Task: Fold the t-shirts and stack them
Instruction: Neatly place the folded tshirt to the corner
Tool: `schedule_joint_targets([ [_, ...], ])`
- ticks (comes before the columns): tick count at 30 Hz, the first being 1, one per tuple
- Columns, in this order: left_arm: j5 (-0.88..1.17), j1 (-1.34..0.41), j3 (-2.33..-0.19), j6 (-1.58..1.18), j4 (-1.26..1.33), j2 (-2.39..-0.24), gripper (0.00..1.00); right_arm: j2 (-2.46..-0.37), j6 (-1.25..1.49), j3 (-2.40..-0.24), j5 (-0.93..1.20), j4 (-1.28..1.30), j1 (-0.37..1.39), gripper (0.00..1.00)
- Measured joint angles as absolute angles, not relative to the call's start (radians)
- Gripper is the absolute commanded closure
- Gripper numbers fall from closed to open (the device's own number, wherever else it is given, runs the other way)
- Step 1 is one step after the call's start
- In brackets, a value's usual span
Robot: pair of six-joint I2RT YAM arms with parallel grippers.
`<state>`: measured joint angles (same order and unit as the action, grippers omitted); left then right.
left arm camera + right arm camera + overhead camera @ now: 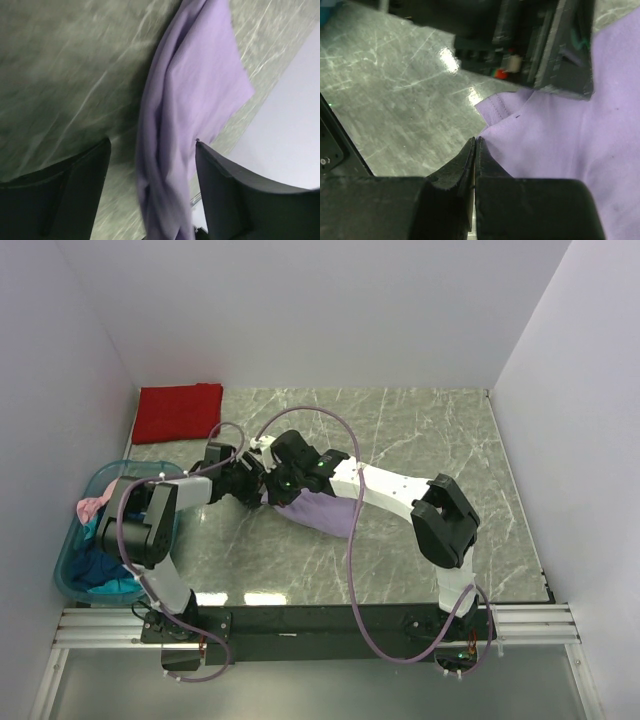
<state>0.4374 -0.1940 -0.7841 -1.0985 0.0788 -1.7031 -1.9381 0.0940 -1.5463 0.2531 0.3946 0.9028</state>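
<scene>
A light purple t-shirt (325,512) hangs bunched between both grippers near the table's middle. My right gripper (475,140) is shut, pinching an edge of the purple cloth (580,150) at its fingertips. My left gripper (152,142) stands open just beside it, and a hanging fold of the same shirt (200,90) runs down between its two fingers. In the top view the left gripper (255,483) and right gripper (282,483) almost touch. A folded red t-shirt (178,412) lies flat at the back left corner.
A translucent teal tub (66,565) sits at the left edge, holding a pink shirt (92,507) and dark blue cloth (100,565). White walls close in the marbled table (440,440) on three sides. A purple cable (352,570) loops over the right arm.
</scene>
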Motion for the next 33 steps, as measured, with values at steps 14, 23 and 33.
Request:
schedule_joint_targets([
  [14,0.355,-0.229,-0.883,-1.149,0.112,-1.805,0.46,-1.938,0.122,-1.547,0.254,0.368,0.911,1.0],
  [23,0.299,-0.267,-0.903,-1.149,0.089,-1.818,0.79,-1.938,0.138,-1.555,0.252,0.351,0.912,1.0],
  [33,0.187,-0.29,-1.057,-0.976,-0.052,-1.876,1.0,-1.933,0.182,-1.552,0.276,0.344,0.897,0.15],
])
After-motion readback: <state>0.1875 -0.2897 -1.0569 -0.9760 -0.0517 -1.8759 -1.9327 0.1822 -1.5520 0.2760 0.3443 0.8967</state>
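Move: The purple t-shirt's left edge hangs from the right fingers and runs between the open left pads; the stretch to pinch is about 3 cm ahead of the left hand, 2 cm to its right and 1 cm lower. The shirt's middle is roughly 12 cm to the left hand's right and 5 cm back. The red t-shirt lies some 16 cm ahead and 20 cm left. From the right hand, that edge is about 7 cm ahead and 9 cm down. Bring the left gripper forward about 3 cm along the hanging edge, easing right and slightly down, and shut its fingers on the cloth; then carry the pinched edge another 2 cm forward, rolling the wrist some 15 degrees. Keep the right gripper's hold meanwhile, creeping up and left about a centimetre, and open it once the left has closed, letting go of the corner. ##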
